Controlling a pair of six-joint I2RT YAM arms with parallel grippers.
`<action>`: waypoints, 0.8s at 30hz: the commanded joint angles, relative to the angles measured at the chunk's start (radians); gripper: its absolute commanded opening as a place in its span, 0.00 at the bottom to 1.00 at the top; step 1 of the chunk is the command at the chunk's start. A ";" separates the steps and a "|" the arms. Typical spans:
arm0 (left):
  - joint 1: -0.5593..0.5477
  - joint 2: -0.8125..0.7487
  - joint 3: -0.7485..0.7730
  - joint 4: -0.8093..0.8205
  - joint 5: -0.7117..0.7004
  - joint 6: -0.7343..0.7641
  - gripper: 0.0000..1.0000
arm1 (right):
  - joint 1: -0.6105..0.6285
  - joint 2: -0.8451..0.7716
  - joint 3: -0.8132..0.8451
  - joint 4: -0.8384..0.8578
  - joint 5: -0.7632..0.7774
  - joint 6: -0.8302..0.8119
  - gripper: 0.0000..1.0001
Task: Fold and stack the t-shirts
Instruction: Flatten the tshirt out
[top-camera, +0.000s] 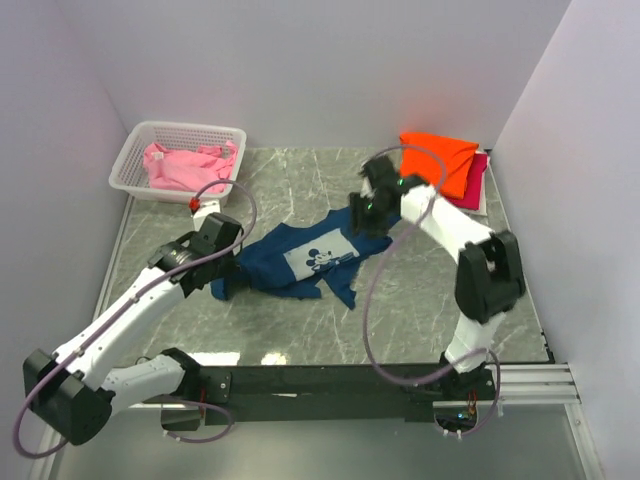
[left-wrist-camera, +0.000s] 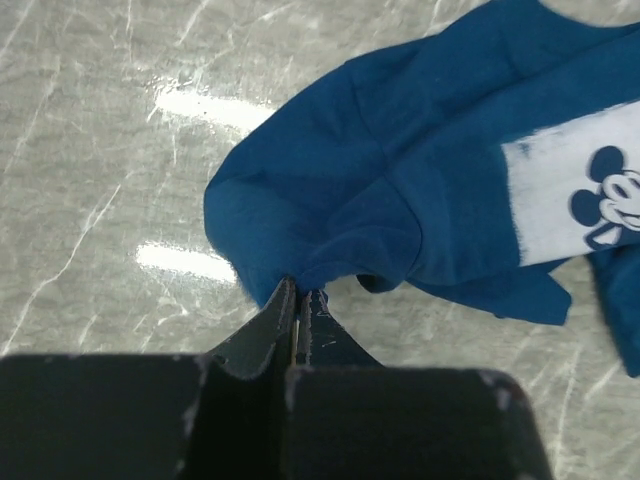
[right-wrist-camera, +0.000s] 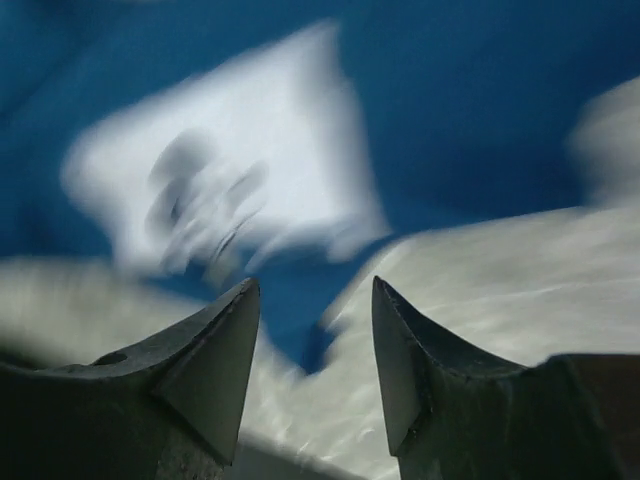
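The dark navy t-shirt (top-camera: 300, 258) lies crumpled in the middle of the table, its white cartoon print (top-camera: 318, 254) facing up. My left gripper (left-wrist-camera: 300, 290) is shut on the left edge of the navy t-shirt (left-wrist-camera: 400, 190). My right gripper (right-wrist-camera: 315, 295) stands open just above the shirt's right edge, with nothing between its fingers; the navy t-shirt (right-wrist-camera: 470, 110) and print look blurred below it. A folded orange t-shirt (top-camera: 440, 160) lies on a magenta one (top-camera: 472, 182) at the back right. A pink t-shirt (top-camera: 185, 165) fills the basket.
A white lattice basket (top-camera: 135, 160) stands at the back left corner. White walls close in the table on three sides. The black rail (top-camera: 330, 380) with both arm bases runs along the near edge.
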 joint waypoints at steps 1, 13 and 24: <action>0.002 0.051 0.019 0.019 -0.025 -0.018 0.00 | 0.120 -0.241 -0.183 0.138 -0.158 0.026 0.56; 0.032 0.215 0.128 0.053 0.018 0.068 0.00 | 0.340 -0.212 -0.447 0.349 -0.239 0.177 0.56; 0.061 0.165 0.119 -0.005 0.015 0.076 0.00 | 0.344 -0.057 -0.425 0.424 -0.202 0.184 0.56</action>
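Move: The right hand, open and empty, is over the blue t-shirt's right part. The t-shirt's small near-edge flap lies about 16 cm back and 10 cm to its left, some 11 cm below. At the same depth, the longer flap lies about 13 cm back and 3 cm left, and the white print 6 cm back and 9 cm left. From the left hand, which holds the shirt's left end, the small flap is roughly 22 cm right, 2 cm farther out and 12 cm lower. The left fingers keep their pinch on the t-shirt's left end, carrying it about 3 cm forward and 2 cm down. Touching nothing visible and staying open, the right hand sweeps quickly back and left some 19 cm across the print towards the small flap, turning about 15 degrees counter-clockwise, then sinks beside it, ending about 7 cm lower than it began. ##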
